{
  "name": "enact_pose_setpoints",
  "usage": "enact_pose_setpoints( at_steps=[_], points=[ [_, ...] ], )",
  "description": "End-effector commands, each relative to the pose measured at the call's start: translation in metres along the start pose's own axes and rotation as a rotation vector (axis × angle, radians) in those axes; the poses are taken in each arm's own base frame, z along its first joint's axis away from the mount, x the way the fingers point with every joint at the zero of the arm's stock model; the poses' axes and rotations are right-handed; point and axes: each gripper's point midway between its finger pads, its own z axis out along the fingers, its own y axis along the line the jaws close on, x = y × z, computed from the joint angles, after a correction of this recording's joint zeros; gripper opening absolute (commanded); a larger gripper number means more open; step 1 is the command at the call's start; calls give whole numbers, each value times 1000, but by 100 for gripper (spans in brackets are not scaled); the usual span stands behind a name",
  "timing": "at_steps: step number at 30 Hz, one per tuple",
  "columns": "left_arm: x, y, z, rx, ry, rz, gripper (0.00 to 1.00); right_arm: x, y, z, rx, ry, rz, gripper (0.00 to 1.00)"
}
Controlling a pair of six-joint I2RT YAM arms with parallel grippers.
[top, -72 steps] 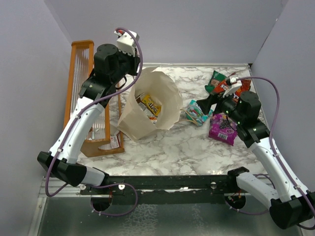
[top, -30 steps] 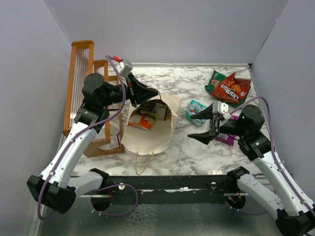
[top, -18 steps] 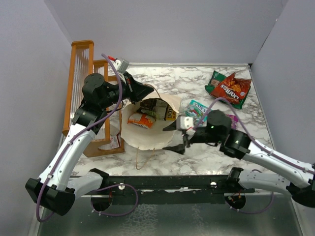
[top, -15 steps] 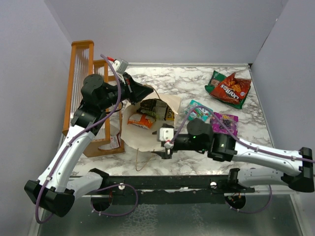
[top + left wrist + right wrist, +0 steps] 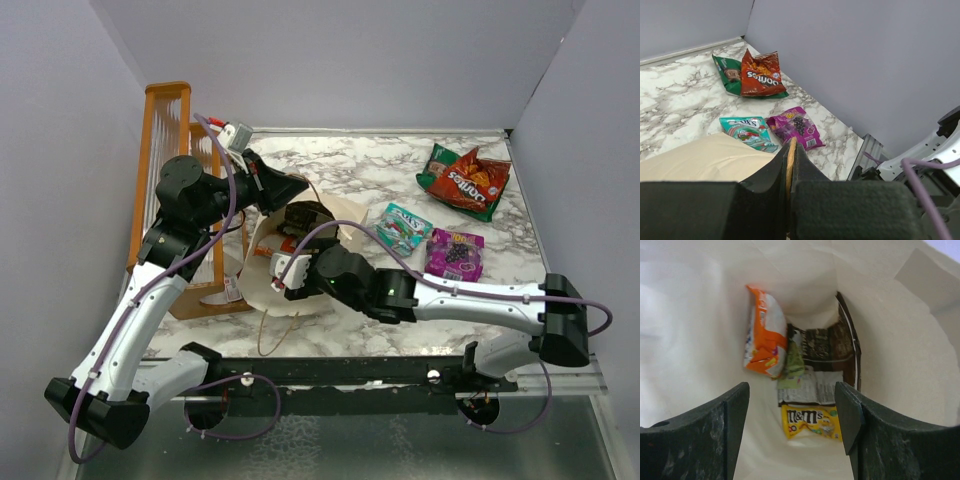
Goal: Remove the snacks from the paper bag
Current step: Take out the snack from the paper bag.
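Observation:
The cream paper bag [image 5: 345,212] lies on its side with its mouth toward me. My left gripper [image 5: 298,185] is shut on its thin tan handle [image 5: 790,152] and holds the upper rim up. My right gripper [image 5: 282,264] is open at the bag's mouth, and its wrist view looks straight inside. On the bag's inner wall [image 5: 695,325] lie an orange packet [image 5: 764,332], a brown chip bag [image 5: 822,352] and a yellow candy pack [image 5: 812,421], all ahead of the open right gripper [image 5: 791,390]. Out on the table lie a red chip bag [image 5: 468,182], a teal-pink packet [image 5: 403,228] and a purple pouch [image 5: 455,252].
An orange-framed wooden rack [image 5: 165,150] stands at the left, just behind my left arm. A green chip bag [image 5: 727,75] lies partly under the red one at the back right. Purple walls close in the marble table [image 5: 370,165] on three sides.
My right arm has swung from the right side of the table across to the bag, and its open fingers now point into the mouth. The left gripper kept hold of the handle.

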Motion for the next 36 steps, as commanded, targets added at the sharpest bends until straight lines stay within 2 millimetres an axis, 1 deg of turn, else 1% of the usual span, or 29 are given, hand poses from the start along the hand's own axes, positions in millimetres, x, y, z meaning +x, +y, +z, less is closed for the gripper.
enact_pose_setpoints(
  at_steps=[1, 5, 7, 10, 13, 15, 16, 18, 20, 21, 23, 25, 27, 30, 32, 34, 36],
  points=[
    [-19, -16, -7, 27, -73, 18, 0, 5, -38, 8, 213, 105, -53, 71],
    [-21, -15, -8, 12, -81, 14, 0, 12, -29, 17, 191, 147, -79, 72],
    [-25, -9, -10, -34, -97, 18, 0, 22, -24, 18, 177, 158, -79, 72],
    [-33, -5, -18, -94, -134, 45, 0, 43, -23, 14, 160, 186, -52, 72],
    [-41, -5, -25, -128, -174, 67, 0, 59, -27, 6, 155, 193, -38, 72],
    [-44, -7, -28, -128, -187, 72, 0, 63, -28, -1, 154, 181, -44, 72],
    [-44, -8, -28, -122, -188, 68, 0, 71, -35, -3, 162, 188, -42, 72],
    [-40, -9, -28, -107, -180, 57, 0, 80, -43, -7, 171, 181, -33, 72],
    [-36, -10, -28, -99, -172, 48, 0, 88, -49, -10, 168, 169, -33, 72],
    [-34, -11, -29, -94, -171, 44, 0, 89, -46, -9, 149, 151, -47, 71],
    [-30, -11, -29, -86, -161, 38, 0, 84, -41, -10, 110, 96, -85, 72],
    [-26, -14, -27, -65, -145, 31, 0, 71, -32, -11, 60, 3, -101, 72],
    [-23, -23, -27, -11, -126, 26, 0, 54, -26, -14, 23, -103, -102, 72],
    [-19, -31, -25, 44, -108, 13, 0, 38, -24, -12, 7, -184, -107, 72],
    [-18, -32, -23, 54, -96, -9, 0, 30, -20, -8, -20, -217, -122, 70],
    [-17, -32, -20, 64, -92, -34, 0, 16, -14, -6, -64, -278, -137, 69],
    [-18, -33, -20, 68, -99, -49, 0, 4, -15, -4, -73, -319, -135, 68]
  ],
)
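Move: The brown snack bag, deep in the paper bag, lies about 10 cm ahead of the open right gripper, 3 cm to its left and 8 cm below. The orange snack bag sits some 4 cm ahead and 9 cm left of that gripper, also 9 cm lower; the teal snack bag is out on the table, about 10 cm ahead and 21 cm right. From the left gripper, which already holds the bag handle, the brown bag is about 6 cm ahead, 2 cm right and 27 cm down. Work the right gripper sideways inside the paper bag with its fingers kept wide open: sweep it about 8 cm right, 5 cm forward and slightly down against the bag's right side, then swing back left and back some 3 cm each, turning counter-clockwise about 20 degrees. Keep the left fingers shut on the handle, easing about 2 cm left, then back. ##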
